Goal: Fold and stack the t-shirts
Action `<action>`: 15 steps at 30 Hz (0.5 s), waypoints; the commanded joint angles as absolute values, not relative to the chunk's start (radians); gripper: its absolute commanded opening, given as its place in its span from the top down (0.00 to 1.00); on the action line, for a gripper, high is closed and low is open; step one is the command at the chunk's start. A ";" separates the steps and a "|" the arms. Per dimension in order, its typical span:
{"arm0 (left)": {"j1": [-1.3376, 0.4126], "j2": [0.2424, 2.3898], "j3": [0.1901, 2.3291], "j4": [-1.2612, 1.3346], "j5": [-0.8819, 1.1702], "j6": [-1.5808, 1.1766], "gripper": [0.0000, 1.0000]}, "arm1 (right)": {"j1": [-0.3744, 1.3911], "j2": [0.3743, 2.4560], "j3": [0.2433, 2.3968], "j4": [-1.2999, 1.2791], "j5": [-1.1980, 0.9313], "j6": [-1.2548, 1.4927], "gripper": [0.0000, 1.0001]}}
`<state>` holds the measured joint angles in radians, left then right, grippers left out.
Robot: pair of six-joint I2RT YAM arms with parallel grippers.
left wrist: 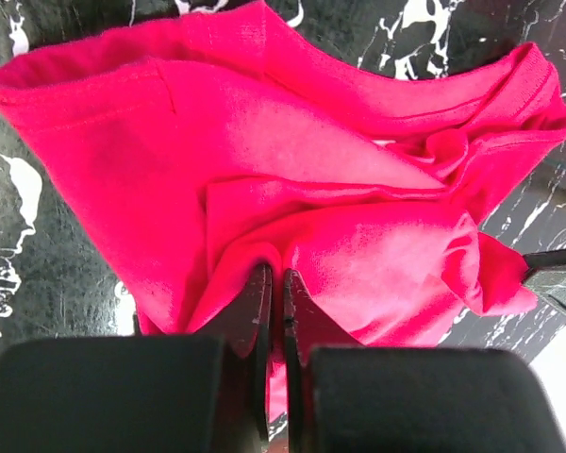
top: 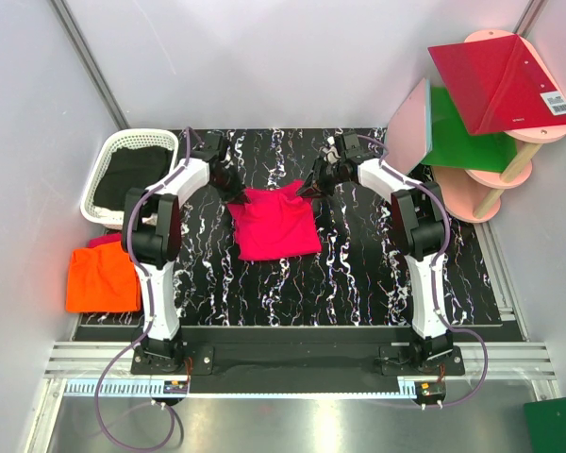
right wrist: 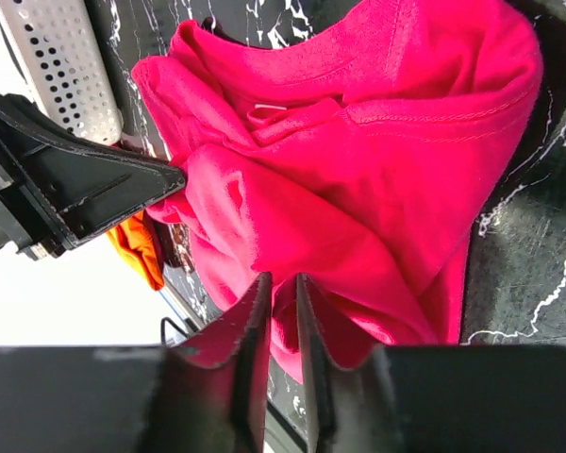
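The hot pink t-shirt (top: 275, 225) lies partly folded in the middle of the black marbled mat. My left gripper (top: 236, 196) is at its far left corner, and in the left wrist view its jaws (left wrist: 275, 276) are shut on a bunched fold of the pink t-shirt (left wrist: 264, 142). My right gripper (top: 308, 189) is at the far right corner. Its jaws (right wrist: 283, 283) are nearly together, with pink t-shirt (right wrist: 377, 142) cloth pinched between them. The orange t-shirt (top: 102, 278) lies folded on the mat's left edge, and a bit of the orange t-shirt (right wrist: 141, 250) shows in the right wrist view.
A white basket (top: 108, 160) holding dark cloth stands at the back left. At the right, beyond the mat, a pink shelf stand (top: 476, 193) carries a red panel (top: 495, 85) and a green panel (top: 462, 132). Grey walls close in both sides.
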<state>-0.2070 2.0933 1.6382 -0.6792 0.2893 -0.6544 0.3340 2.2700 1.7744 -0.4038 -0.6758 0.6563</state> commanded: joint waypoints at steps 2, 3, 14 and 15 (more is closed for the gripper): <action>-0.189 2.068 1.689 -0.658 0.308 -0.653 1.00 | 0.344 2.240 1.815 -0.387 -0.695 0.655 0.82; -0.186 2.063 1.687 -0.657 0.307 -0.652 1.00 | 0.344 2.234 1.812 -0.387 -0.687 0.652 0.83; -0.127 2.055 1.738 -0.637 0.291 -0.650 1.00 | 0.342 2.118 1.737 -0.284 -0.532 0.638 1.00; -0.126 2.062 1.744 -0.638 0.293 -0.653 1.00 | 0.344 2.117 1.736 -0.278 -0.522 0.640 1.00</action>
<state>-0.1432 2.0956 1.6707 -0.6807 0.2901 -0.6548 0.3340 2.2219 1.7428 -0.3630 -0.5926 0.6502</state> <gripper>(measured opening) 0.027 0.011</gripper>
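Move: The pink t-shirt's folded bundle hangs back from both my hands. Its middle is about 6 cm back and 7 cm right of my left hand, which already pinches the far left part. From my right hand, open around the far right part, it is about 7 cm back, 6 cm left and slightly below. From my left hand, the white basket is about 26 cm left and 5 cm ahead, and the orange t-shirt some 31 cm left and 19 cm back. I shut my right fingers on the far right part of the pink t-shirt, then ease that hand about 1 cm each forward, up and to the right. Meanwhile my left hand keeps its pinch and draws its part about 3 cm left and 2 cm forward, rising a little late on, so my hands spread apart. ##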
